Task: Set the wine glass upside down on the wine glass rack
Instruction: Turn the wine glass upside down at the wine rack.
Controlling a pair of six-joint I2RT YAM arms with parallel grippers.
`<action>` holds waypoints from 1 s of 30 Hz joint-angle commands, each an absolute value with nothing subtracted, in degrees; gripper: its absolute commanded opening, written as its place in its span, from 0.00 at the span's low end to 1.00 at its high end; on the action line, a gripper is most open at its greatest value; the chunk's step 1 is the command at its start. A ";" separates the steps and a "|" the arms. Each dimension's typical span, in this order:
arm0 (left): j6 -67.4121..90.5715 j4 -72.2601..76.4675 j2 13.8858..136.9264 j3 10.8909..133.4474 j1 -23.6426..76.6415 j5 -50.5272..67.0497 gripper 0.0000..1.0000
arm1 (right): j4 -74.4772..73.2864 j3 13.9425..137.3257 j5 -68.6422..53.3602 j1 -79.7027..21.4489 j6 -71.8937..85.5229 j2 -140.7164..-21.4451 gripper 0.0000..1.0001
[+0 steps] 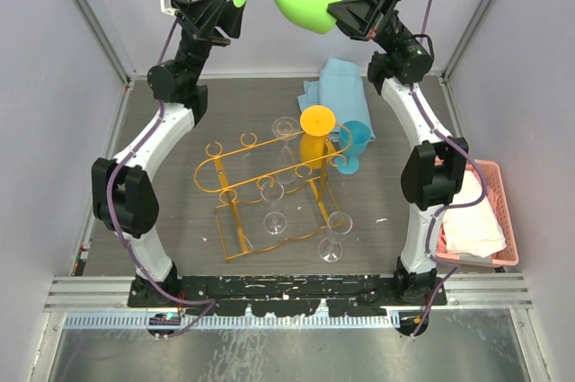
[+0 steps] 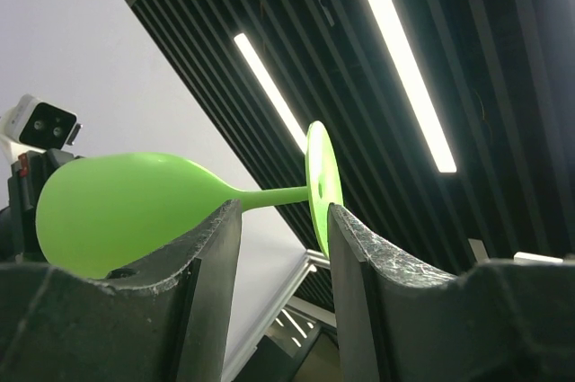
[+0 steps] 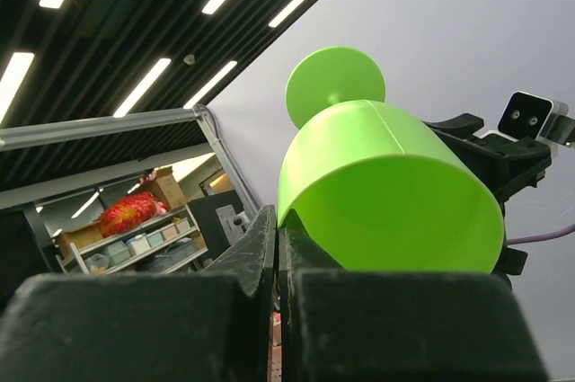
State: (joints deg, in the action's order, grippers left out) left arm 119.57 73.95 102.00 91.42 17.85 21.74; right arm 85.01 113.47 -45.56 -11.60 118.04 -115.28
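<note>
High above the table a lime-green wine glass (image 1: 305,3) lies on its side in the air, foot to the left. My right gripper (image 1: 339,13) is shut on the rim of its bowl (image 3: 386,184), one finger inside and one outside, seen in the right wrist view (image 3: 277,220). My left gripper (image 1: 239,15) is open, its fingers at the edge of the round foot (image 2: 322,180); the gap shows in the left wrist view (image 2: 285,211). The orange-gold wire wine glass rack (image 1: 260,175) stands on the table below, between the arms.
An orange glass (image 1: 316,144) hangs upside down on the rack; several clear glasses stand upright on the table in and around it. A blue glass (image 1: 353,144) stands beside a blue cloth (image 1: 337,85) behind it. A pink basket (image 1: 499,193) with white cloth sits at the right edge.
</note>
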 commanded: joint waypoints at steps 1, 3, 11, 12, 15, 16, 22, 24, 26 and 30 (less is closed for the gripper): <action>132.88 76.42 99.09 91.99 19.02 21.72 0.44 | 86.88 114.01 -45.08 -12.08 117.51 -115.05 0.01; 132.92 76.35 98.93 91.67 19.46 21.65 0.43 | 86.92 113.78 -45.08 -12.14 117.37 -115.17 0.01; 132.72 76.39 98.67 91.87 20.21 21.54 0.26 | 87.58 112.04 -44.82 -12.22 117.09 -115.37 0.01; 132.78 76.31 98.68 91.98 20.21 21.59 0.26 | 87.71 111.79 -44.90 -12.25 117.03 -115.40 0.01; 132.76 76.26 98.45 92.10 20.23 21.45 0.26 | 88.09 111.01 -45.09 -12.32 117.03 -115.49 0.01; 132.73 76.29 98.45 92.11 20.22 21.49 0.26 | 88.27 110.67 -45.08 -12.38 117.06 -115.49 0.01; 132.75 76.36 98.35 91.21 20.22 21.46 0.14 | 88.59 109.89 -44.99 -12.35 116.98 -115.49 0.01; 132.82 76.38 98.40 91.06 20.22 21.34 0.08 | 88.59 109.89 -44.91 -12.33 116.98 -115.49 0.01; 132.89 76.38 98.45 91.12 20.29 21.31 0.01 | 88.55 109.88 -44.82 -12.38 116.95 -115.57 0.01; 132.87 76.08 98.64 91.67 20.22 21.37 0.00 | 88.79 109.84 -44.56 -12.39 116.89 -115.65 0.03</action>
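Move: The green glass's foot is just over the open left gripper, its middle some 6 cm above, about 2 cm back and 3 cm to the right of that hand. From the right gripper, which already holds the bowl's rim, the foot is about 12 cm left, 5 cm up and 1 cm ahead. The orange rack is far below, roughly 14 cm back and 5 cm right of the left hand; the orange glass is about 8 cm back and 12 cm right of that hand. Keep the right gripper shut on the bowl's rim and bring the green glass down and forward about 3 cm, so the foot sinks towards the left fingers, tipping the hand only slightly. Meanwhile ease the left gripper about 2 cm right and back to meet the foot, then close it from nearly half open until the fingertips pinch the foot's near edge. ##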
